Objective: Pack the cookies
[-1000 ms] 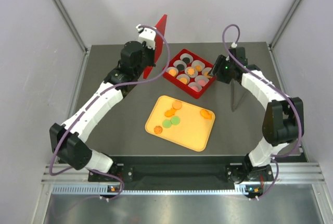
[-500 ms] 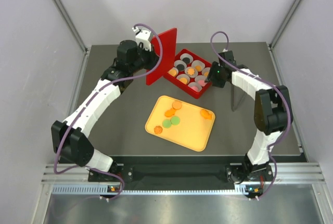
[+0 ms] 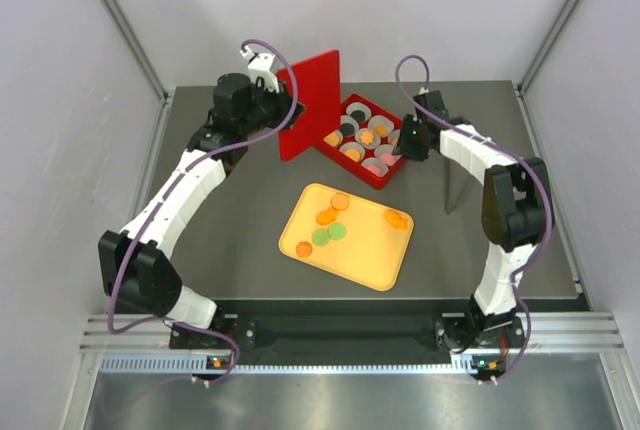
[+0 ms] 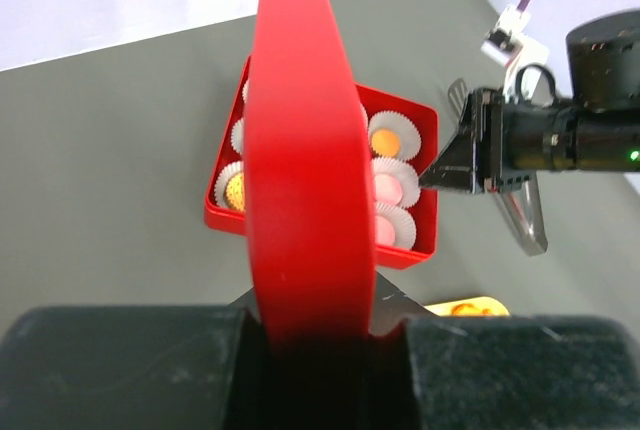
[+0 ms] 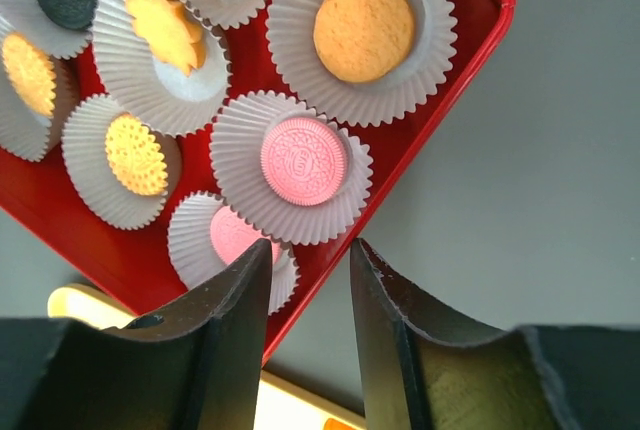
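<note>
The cookies (image 3: 326, 216) still outside lie on a yellow tray (image 3: 390, 270): orange and green discs. More cookies (image 5: 304, 160), pink, orange and black, sit in white paper cups inside a red box (image 3: 350, 163). My left gripper (image 3: 285, 110) is shut on the red lid (image 3: 312, 102), which it holds upright just left of the box; in the left wrist view the lid (image 4: 300, 150) hides the middle of the box (image 4: 420, 250). My right gripper (image 5: 308, 255) is open and straddles the box's right wall (image 5: 390, 150), one finger over a pink cookie's cup, the other outside.
A thin grey metal piece (image 3: 452, 188) stands on the dark table right of the box, close to my right forearm. The yellow tray's corner (image 5: 80, 305) shows under my right fingers. Pale enclosure walls stand around the table.
My left arm has turned the lid from edge-on to face-on and lowered it slightly. My right gripper has moved left to the box's right wall, and its jaws have narrowed.
</note>
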Motion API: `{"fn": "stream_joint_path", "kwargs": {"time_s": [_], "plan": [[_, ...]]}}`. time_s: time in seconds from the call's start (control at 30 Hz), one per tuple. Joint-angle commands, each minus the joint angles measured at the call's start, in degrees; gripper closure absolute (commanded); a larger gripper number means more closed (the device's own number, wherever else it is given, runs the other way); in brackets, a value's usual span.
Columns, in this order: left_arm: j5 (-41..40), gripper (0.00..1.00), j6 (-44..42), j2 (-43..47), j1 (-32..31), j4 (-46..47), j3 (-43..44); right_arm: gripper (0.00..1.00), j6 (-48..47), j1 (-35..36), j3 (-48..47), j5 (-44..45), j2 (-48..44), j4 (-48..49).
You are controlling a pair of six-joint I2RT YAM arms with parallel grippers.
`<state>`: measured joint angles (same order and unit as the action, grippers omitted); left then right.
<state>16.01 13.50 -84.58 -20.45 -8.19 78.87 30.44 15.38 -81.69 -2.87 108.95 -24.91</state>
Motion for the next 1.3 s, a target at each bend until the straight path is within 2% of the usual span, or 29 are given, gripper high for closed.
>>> {"fn": "stream_joint_path", "kwargs": {"time_s": [0.0,0.23,0.47,0.63,0.67,1.0,1.27], "plan": [[3.76,1.0,3.2,-1.02,1.99,7.66,-0.56,0.63,-2.31,0.97,-2.51,-0.29,0.65,-1.2],[7.1,1.0,5.84,-3.49,3.66,9.22,-0.3,0.66,-3.63,1.15,-2.68,0.41,1.09,-1.73],[10.7,1.0,8.21,-6.04,5.24,11.17,-0.56,0.85,-8.54,1.5,-5.58,1.9,3.37,-3.3],[14.04,1.0,10.49,-8.5,6.47,13.11,-0.03,0.9,-12.15,2.2,-7.34,4.98,4.69,-3.92],[14.66,1.0,10.93,-9.02,6.56,13.28,0.58,0.94,-12.85,2.29,-7.6,5.16,4.87,-4.01],[23.88,1.0,18.84,-15.78,9.9,15.39,4.44,1.0,-23.22,2.55,-8.57,9.38,6.36,-1.11],[29.86,1.0,25.79,-20.54,11.39,19.52,7.0,1.0,-27.45,2.82,-8.84,6.66,7.16,2.32]]}}
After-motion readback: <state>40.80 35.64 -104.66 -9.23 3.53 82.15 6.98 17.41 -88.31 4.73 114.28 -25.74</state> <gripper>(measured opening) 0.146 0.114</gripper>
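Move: The right fingers stand open astride the box's right-hand rim, the box's middle about 8 cm to their left and 3 cm ahead; the yellow tray lies some 19 cm back and 12 cm left, the metal utensils about 13 cm right and 5 cm back. From the left hand, still gripping the steeply tilted lid, the box is roughly 8 cm ahead, 12 cm right and 25 cm below, the tray about 14 cm back and 8 cm right. Right pinches the box rim and swivels counter-clockwise; left brings the held lid some 8 cm down and forward. ##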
